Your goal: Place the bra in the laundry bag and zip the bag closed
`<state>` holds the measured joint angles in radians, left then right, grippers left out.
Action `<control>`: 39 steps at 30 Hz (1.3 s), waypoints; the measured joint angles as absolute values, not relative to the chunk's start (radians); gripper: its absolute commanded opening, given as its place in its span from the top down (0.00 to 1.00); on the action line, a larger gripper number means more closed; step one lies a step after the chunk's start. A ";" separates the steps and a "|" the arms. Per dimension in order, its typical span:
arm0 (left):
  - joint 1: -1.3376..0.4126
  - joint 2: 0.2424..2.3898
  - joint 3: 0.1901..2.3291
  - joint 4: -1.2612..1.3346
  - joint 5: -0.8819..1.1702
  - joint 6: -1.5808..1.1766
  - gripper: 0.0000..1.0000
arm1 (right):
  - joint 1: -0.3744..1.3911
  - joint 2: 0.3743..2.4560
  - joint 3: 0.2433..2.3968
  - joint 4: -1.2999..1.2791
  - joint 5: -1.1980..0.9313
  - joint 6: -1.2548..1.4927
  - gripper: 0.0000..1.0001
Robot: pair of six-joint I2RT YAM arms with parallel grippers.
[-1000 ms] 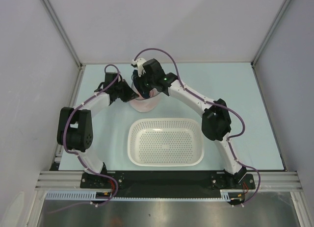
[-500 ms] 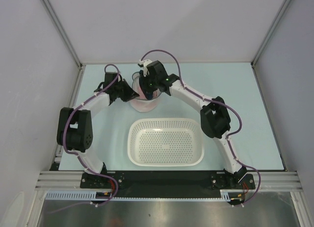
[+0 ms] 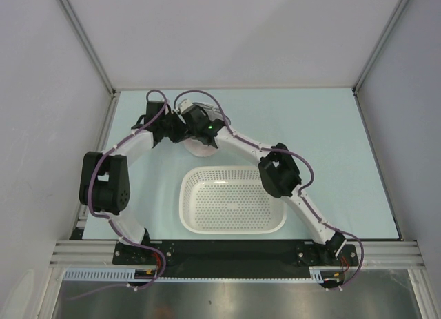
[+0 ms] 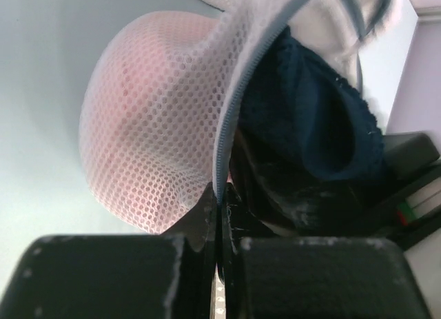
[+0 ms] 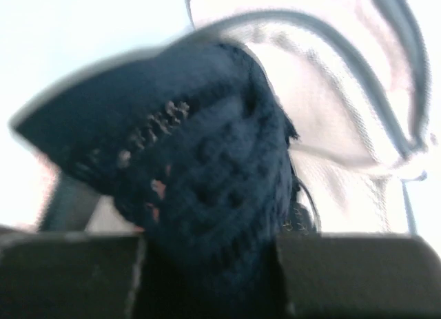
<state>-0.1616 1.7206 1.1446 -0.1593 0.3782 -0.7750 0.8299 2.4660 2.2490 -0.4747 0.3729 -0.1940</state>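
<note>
The laundry bag (image 3: pixel 202 149) is a white mesh pouch at the table's back left, and pink shows through its mesh (image 4: pixel 148 126). My left gripper (image 4: pixel 219 195) is shut on the bag's zip rim (image 4: pixel 236 105), holding the mouth up. The bra (image 5: pixel 207 160) is dark navy lace. My right gripper (image 5: pixel 210 253) is shut on it, with the fingertips buried in the fabric. In the left wrist view the bra (image 4: pixel 303 119) sits just inside the bag's mouth, under the flap lid (image 5: pixel 331 105). From above, the right wrist (image 3: pixel 198 124) covers the bag's opening, close to the left gripper (image 3: pixel 178 131).
A white perforated plastic basket (image 3: pixel 190 188) stands on the table's near middle, in front of the bag. The right arm's elbow (image 3: pixel 279 176) hangs over the basket's right rim. Grey walls and frame posts close in the pale blue table.
My right arm has swung left and down over the bag, carrying the bra into its mouth. The left arm and the basket have not moved.
</note>
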 measured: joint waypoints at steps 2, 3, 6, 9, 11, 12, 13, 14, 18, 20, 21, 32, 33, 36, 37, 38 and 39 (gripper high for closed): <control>-0.161 1.721 1.145 -0.174 0.369 -0.777 1.00 | 0.850 2.500 2.263 -0.481 0.439 -0.198 0.79; -0.158 1.721 1.145 -0.186 0.369 -0.776 1.00 | 0.854 2.510 2.265 -0.482 0.458 -0.204 0.73; -0.157 1.721 1.145 -0.189 0.369 -0.776 1.00 | 0.854 2.516 2.270 -0.489 0.485 -0.220 0.55; -0.159 1.721 1.145 -0.192 0.363 -0.773 1.00 | 0.853 2.516 2.276 -0.501 0.494 -0.226 0.38; -0.157 1.721 1.145 -0.204 0.354 -0.767 1.00 | 0.849 2.512 2.270 -0.513 0.493 -0.219 0.23; -0.158 1.721 1.146 -0.209 0.344 -0.764 1.00 | 0.844 2.507 2.263 -0.517 0.489 -0.207 0.18; -0.157 1.721 1.147 -0.212 0.345 -0.759 1.00 | 0.837 2.496 2.250 -0.525 0.477 -0.202 0.11; -0.157 1.721 1.147 -0.208 0.344 -0.759 1.00 | 0.831 2.479 2.230 -0.532 0.453 -0.191 0.08; -0.162 1.721 1.153 -0.203 0.345 -0.758 1.00 | 0.813 2.400 2.162 -0.566 0.346 -0.140 0.04; -0.162 1.721 1.156 -0.199 0.345 -0.758 1.00 | 0.809 2.361 2.144 -0.576 0.289 -0.113 0.01; -0.162 1.721 1.156 -0.198 0.345 -0.758 1.00 | 0.807 2.342 2.138 -0.577 0.256 -0.102 0.01; -0.163 1.721 1.211 -0.242 0.319 -0.712 1.00 | 0.762 2.146 2.059 -0.604 0.049 -0.029 0.00; -0.163 1.721 1.215 -0.245 0.317 -0.707 1.00 | 0.756 2.128 2.042 -0.601 0.025 -0.026 0.00; -0.163 1.721 1.218 -0.252 0.316 -0.698 1.00 | 0.738 2.082 1.987 -0.593 -0.040 0.008 0.00; -0.163 1.721 1.218 -0.255 0.316 -0.696 1.00 | 0.730 2.075 1.981 -0.592 -0.057 0.026 0.01; -0.163 1.721 1.218 -0.258 0.315 -0.694 1.00 | 0.713 2.068 1.974 -0.583 -0.090 0.061 0.02; -0.163 1.721 1.218 -0.260 0.316 -0.689 1.00 | 0.697 2.062 1.966 -0.569 -0.110 0.089 0.05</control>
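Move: The right hand already has the bra pinched partly inside the laundry bag. The bag's middle is about 4 cm to its right, 1 cm ahead and 5 cm lower. The folded-back lid flap sits about 8 cm right, 4 cm ahead and 2 cm down, and the empty basket roughly 23 cm back, 12 cm right and 12 cm down. From the left hand, clamped on the bag's rim, the bag's middle is some 6 cm right, 2 cm ahead and 6 cm down. Letting go of the bra inside the bag mouth, the right hand first sinks about 2 cm and slides a little right while its fingers spread fully. It then draws up and back out of the bag, rising some 11 cm and retreating 6 or 7, the wrist rolling its left side up and tipping down. The left hand keeps its pinch on the rim, nearly in place. ##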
